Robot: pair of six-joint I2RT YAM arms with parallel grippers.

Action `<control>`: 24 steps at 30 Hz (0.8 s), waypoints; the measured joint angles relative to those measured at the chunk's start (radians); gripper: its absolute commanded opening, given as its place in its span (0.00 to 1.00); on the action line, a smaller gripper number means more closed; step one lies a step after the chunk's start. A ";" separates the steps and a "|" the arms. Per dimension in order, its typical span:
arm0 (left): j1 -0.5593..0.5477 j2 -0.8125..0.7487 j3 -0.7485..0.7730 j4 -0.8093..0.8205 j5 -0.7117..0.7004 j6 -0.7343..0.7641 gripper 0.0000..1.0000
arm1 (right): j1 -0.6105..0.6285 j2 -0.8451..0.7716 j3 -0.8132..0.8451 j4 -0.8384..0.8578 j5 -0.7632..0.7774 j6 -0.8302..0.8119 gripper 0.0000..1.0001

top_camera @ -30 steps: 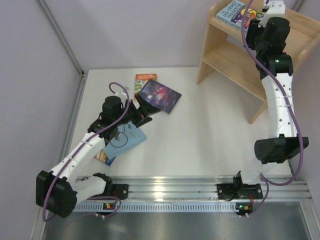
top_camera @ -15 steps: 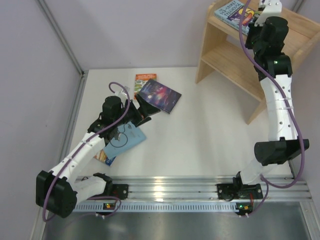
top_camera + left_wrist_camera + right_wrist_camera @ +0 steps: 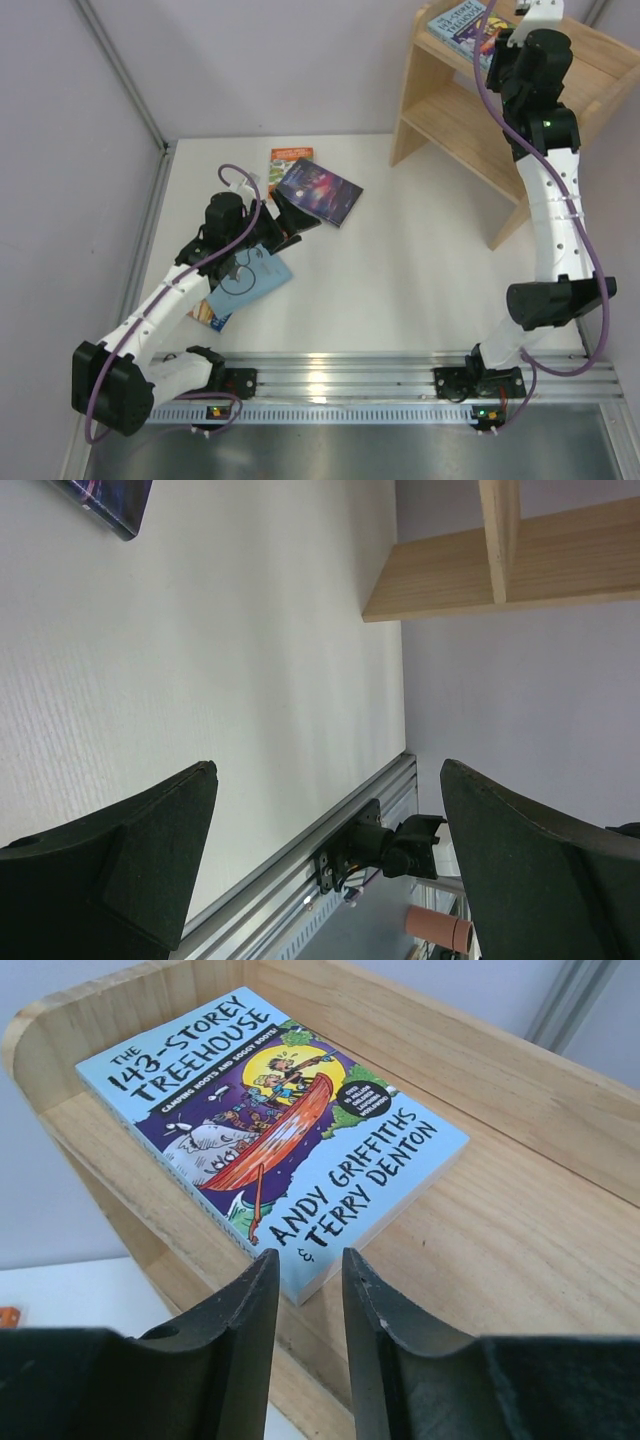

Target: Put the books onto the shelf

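A colourful blue illustrated book (image 3: 270, 1120) lies flat on the top tier of the wooden shelf (image 3: 470, 120). My right gripper (image 3: 308, 1253) hovers just short of the book's near corner, its jaws a narrow gap apart with nothing between them. On the table lie an orange book (image 3: 291, 157), a dark purple galaxy book (image 3: 320, 190), a light-blue book (image 3: 255, 275) and a colourful one (image 3: 208, 315) tucked under it. My left gripper (image 3: 285, 215) is wide open and empty at the purple book's near-left edge. In the left wrist view only that book's corner (image 3: 100, 500) shows.
Grey walls close in the table on the left and at the back. The aluminium rail (image 3: 340, 375) with both arm bases runs along the near edge. The shelf's lower tier (image 3: 455, 125) holds nothing that I can see.
The right arm has edged up and left at the shelf top. The book and the shelf have shifted slightly left with it. The left arm has not moved.
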State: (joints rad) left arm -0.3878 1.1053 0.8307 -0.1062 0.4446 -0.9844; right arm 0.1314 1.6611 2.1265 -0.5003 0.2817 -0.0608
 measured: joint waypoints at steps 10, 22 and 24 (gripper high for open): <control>0.000 -0.011 0.005 -0.020 -0.009 0.004 0.98 | 0.002 0.006 0.048 -0.045 -0.103 0.031 0.00; 0.000 -0.017 0.005 -0.030 -0.016 0.012 0.98 | 0.006 0.089 0.088 -0.051 -0.195 0.046 0.00; 0.000 -0.017 0.005 -0.030 -0.016 0.012 0.98 | 0.006 0.105 0.088 -0.051 -0.196 0.046 0.00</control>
State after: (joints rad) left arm -0.3878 1.0885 0.8360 -0.1360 0.4282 -0.9726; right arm 0.1371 1.7664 2.2143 -0.5518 0.0853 -0.0151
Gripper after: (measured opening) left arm 0.981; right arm 0.003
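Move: The treehouse book lies on the upper shelf with its middle about 11 cm ahead of the right hand, 3 cm to its left and 3 cm below. Its near corner is just beyond the fingertips. The shelf's left end panel stands about 17 cm ahead and 12 cm left of that hand. From the idle left hand, the book is about 31 cm ahead, 33 cm right and 21 cm higher. The right fingers close as the hand swings about 4 cm left, then advances 3 cm and dips towards the book. ##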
